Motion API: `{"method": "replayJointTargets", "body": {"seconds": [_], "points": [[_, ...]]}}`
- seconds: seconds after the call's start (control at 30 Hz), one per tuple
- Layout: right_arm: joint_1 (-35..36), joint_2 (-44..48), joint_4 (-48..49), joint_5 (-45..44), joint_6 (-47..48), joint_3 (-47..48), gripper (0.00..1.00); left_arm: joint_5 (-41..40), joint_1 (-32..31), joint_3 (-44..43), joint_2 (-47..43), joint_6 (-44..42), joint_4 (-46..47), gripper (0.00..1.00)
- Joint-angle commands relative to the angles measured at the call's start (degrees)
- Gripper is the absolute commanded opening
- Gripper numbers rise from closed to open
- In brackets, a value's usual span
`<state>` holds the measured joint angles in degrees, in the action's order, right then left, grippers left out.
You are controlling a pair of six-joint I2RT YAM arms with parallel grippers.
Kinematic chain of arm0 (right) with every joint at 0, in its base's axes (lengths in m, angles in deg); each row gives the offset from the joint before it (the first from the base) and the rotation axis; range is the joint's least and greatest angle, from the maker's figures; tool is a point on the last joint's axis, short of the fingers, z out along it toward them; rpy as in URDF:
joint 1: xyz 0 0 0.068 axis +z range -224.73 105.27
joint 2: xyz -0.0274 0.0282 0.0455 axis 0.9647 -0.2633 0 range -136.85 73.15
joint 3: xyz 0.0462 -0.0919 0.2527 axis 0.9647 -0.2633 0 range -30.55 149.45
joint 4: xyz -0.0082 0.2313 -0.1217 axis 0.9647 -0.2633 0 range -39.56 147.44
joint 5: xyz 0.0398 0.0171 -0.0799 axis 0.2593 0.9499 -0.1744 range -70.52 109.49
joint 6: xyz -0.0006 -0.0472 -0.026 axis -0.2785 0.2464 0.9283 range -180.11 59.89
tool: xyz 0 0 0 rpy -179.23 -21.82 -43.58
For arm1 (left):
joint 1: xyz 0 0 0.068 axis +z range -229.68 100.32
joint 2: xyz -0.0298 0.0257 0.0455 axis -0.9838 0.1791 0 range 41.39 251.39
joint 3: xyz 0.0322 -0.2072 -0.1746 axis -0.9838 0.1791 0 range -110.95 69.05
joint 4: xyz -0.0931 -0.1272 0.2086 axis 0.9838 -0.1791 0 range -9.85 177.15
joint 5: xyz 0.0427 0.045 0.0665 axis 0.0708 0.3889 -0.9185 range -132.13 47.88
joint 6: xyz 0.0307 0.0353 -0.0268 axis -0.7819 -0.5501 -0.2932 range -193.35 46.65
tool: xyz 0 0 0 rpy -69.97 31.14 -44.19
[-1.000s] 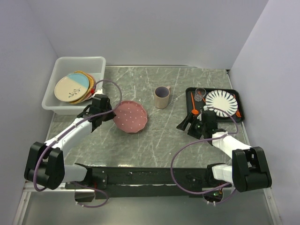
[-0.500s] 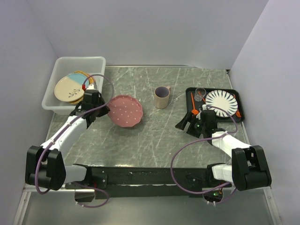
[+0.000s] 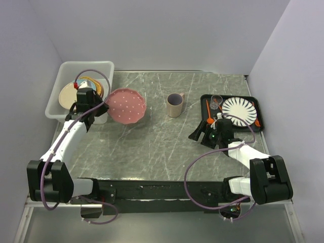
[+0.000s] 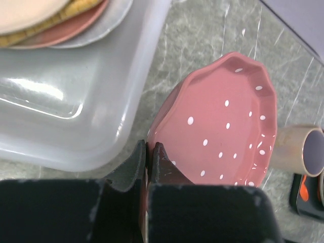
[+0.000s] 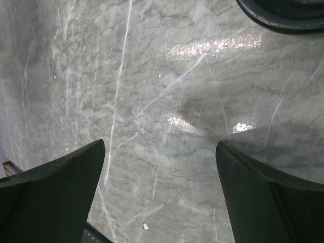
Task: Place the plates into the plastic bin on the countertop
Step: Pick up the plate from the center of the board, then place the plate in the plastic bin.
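My left gripper (image 3: 96, 112) is shut on the rim of the pink scalloped dotted plate (image 3: 125, 105) and holds it tilted above the countertop (image 3: 167, 147), just right of the plastic bin (image 3: 68, 71). In the left wrist view the gripper (image 4: 150, 148) pinches the plate's near edge (image 4: 223, 126) beside the bin's wall (image 4: 76, 116). A stack of plates (image 3: 68, 96) lies in the bin, partly hidden by my arm; its edges show in the left wrist view (image 4: 61, 20). My right gripper (image 3: 201, 136) is open and empty over bare countertop (image 5: 162, 126).
A beige mug (image 3: 175, 104) stands mid-counter, also in the left wrist view (image 4: 304, 152). A flat black tray (image 3: 255, 126) at the right holds a white plate with black stripes (image 3: 239, 110), a small glass (image 3: 216, 102) and orange utensils (image 3: 208, 112). Walls enclose three sides.
My left gripper has carried the pink dotted plate up and to the left, from mid-counter toward the bin. The right arm has barely moved.
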<state>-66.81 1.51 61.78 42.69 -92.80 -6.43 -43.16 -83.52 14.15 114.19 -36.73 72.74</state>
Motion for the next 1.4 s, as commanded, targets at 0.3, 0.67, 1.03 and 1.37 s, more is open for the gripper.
{"method": "replayJointTargets", "body": {"seconds": [0.3, 0.67, 1.03, 1.37], "points": [[0.6, 1.2, 2.2, -1.0, 1.1, 1.3, 0.97, 4.5, 9.3, -5.0, -2.0, 5.0, 12.2, 0.01], [0.6, 1.0, 2.2, -1.1, 1.5, 1.4, 0.97, 4.8, 15.4, -4.8, -0.8, 8.6, 17.0, 0.01], [0.8, 1.1, 2.2, -1.4, 1.3, 1.2, 0.97, 9.1, 22.1, -4.2, 0.8, 13.0, 22.5, 0.01], [0.8, 0.4, 2.2, -1.6, 1.2, 1.5, 0.97, 10.0, 25.8, -4.0, 4.0, 17.1, 27.2, 0.01]]}}
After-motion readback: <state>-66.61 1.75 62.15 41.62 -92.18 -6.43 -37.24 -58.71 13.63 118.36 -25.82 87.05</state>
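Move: The pink plate hangs from the left fingers by its left rim, its middle about 10 cm to their right and slightly lower. The plastic bin it goes to has its middle some 13 cm to the left, 8 cm ahead and about 14 cm below that hand; the stacked plates inside sit roughly 14 cm left, 7 cm ahead and 14 cm below. From the idle right hand the bin is about 62 cm left and 22 cm ahead, near its own height. The pink plate, still pinched at its rim in the shut left fingers, is carried to the left from the bare counter in over the bin. The hand travels about 16 cm left while creeping forward and up, turns counter-clockwise some 25 degrees, raises its fingertips a little and lowers its left side slightly; it keeps its hold throughout. ##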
